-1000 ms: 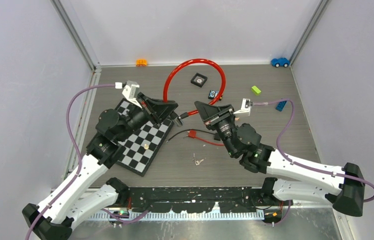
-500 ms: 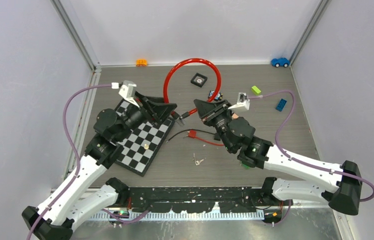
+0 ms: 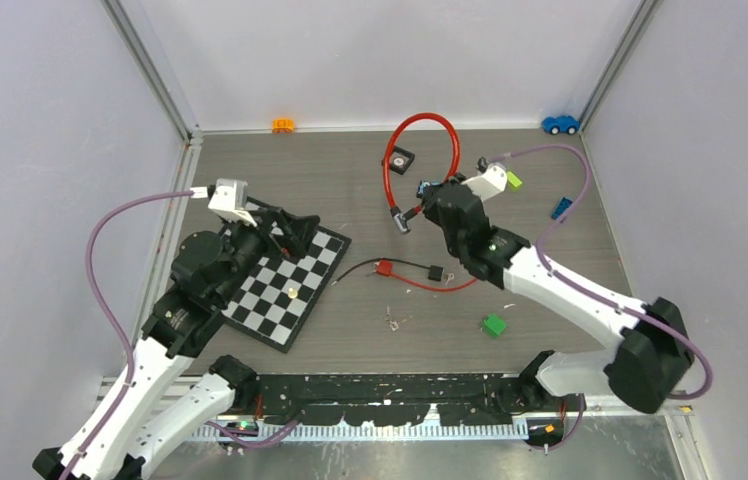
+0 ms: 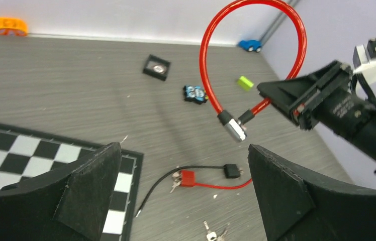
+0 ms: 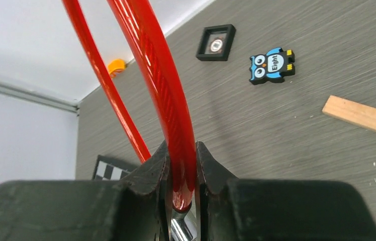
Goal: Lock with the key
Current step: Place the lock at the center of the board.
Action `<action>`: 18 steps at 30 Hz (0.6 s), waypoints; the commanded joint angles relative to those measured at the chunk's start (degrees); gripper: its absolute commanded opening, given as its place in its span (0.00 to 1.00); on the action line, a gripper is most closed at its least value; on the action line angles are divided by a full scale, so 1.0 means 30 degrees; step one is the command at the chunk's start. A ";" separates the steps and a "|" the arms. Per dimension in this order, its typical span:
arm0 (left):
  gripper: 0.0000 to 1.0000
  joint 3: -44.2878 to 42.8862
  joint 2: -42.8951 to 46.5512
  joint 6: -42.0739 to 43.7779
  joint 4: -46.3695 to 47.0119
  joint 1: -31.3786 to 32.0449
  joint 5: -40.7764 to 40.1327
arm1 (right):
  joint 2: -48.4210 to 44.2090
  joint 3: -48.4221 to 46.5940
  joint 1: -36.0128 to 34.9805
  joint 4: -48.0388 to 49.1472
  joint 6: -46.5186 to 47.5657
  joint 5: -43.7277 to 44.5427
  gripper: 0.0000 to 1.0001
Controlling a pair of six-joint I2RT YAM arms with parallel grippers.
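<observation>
The lock is a red cable loop (image 3: 420, 118) with a silver barrel end (image 4: 236, 130) that hangs free above the table. My right gripper (image 3: 430, 206) is shut on the red cable (image 5: 162, 85) just above its metal end, and holds the loop upright toward the back of the table. My left gripper (image 3: 298, 232) is open over the chessboard (image 3: 270, 300), with nothing between its fingers (image 4: 90, 191). The lock end floats ahead of it, apart from both fingers. The key (image 3: 393, 320) lies on the table with its small bunch (image 4: 213, 233), just in front of the left gripper.
A red and black wire with connectors (image 3: 410, 272) lies between the arms. A green block (image 3: 494, 325), black framed tile (image 3: 399, 160), owl tile (image 5: 271, 65), wooden block (image 5: 362, 114), green brick (image 3: 513, 180), blue brick (image 3: 562, 208), toy car (image 3: 560, 124) and orange brick (image 3: 283, 125) are scattered about.
My left gripper let go of the lock's end, opened wide and drew back left. My right gripper carried the cable lock toward the back right, and the loop now stands narrower.
</observation>
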State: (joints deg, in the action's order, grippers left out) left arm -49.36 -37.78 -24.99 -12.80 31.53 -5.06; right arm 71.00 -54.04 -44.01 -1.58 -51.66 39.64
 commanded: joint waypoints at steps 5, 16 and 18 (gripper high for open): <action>1.00 -0.0188 -0.0405 -0.0268 -0.4796 -0.0027 -0.1737 | 0.6634 -0.4903 0.3553 0.0072 0.0436 -0.8141 0.01; 1.00 -0.1377 -0.2244 0.0130 -0.7975 -0.0050 -0.0307 | 1.1776 -0.8952 0.4428 -0.3404 0.2914 -0.7562 0.83; 1.00 -0.1401 -0.2182 0.0213 -0.8263 -0.0044 -0.0629 | 1.0837 -0.8023 0.4733 -0.3454 0.3627 -0.6523 0.83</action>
State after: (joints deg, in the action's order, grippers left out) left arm -50.41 -45.10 -25.15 -35.05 31.53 -6.63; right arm 109.25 -78.56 -31.48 -11.44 -45.25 13.06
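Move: The right hand holds the closed red lock; its resting place on the open board lies about 13 cm ahead, 8 cm left and 23 cm below. The owl block is some 16 cm ahead and 4 cm right of the hand, the black frame 26 cm ahead and 5 cm left, the red padlock 8 cm left and about level. From the empty left hand that place is roughly 23 cm ahead, 14 cm right, 32 cm below. Right hand lowers the lock about 15 cm, forward 10 and slightly left, then opens; empty left sinks, tilting down. ##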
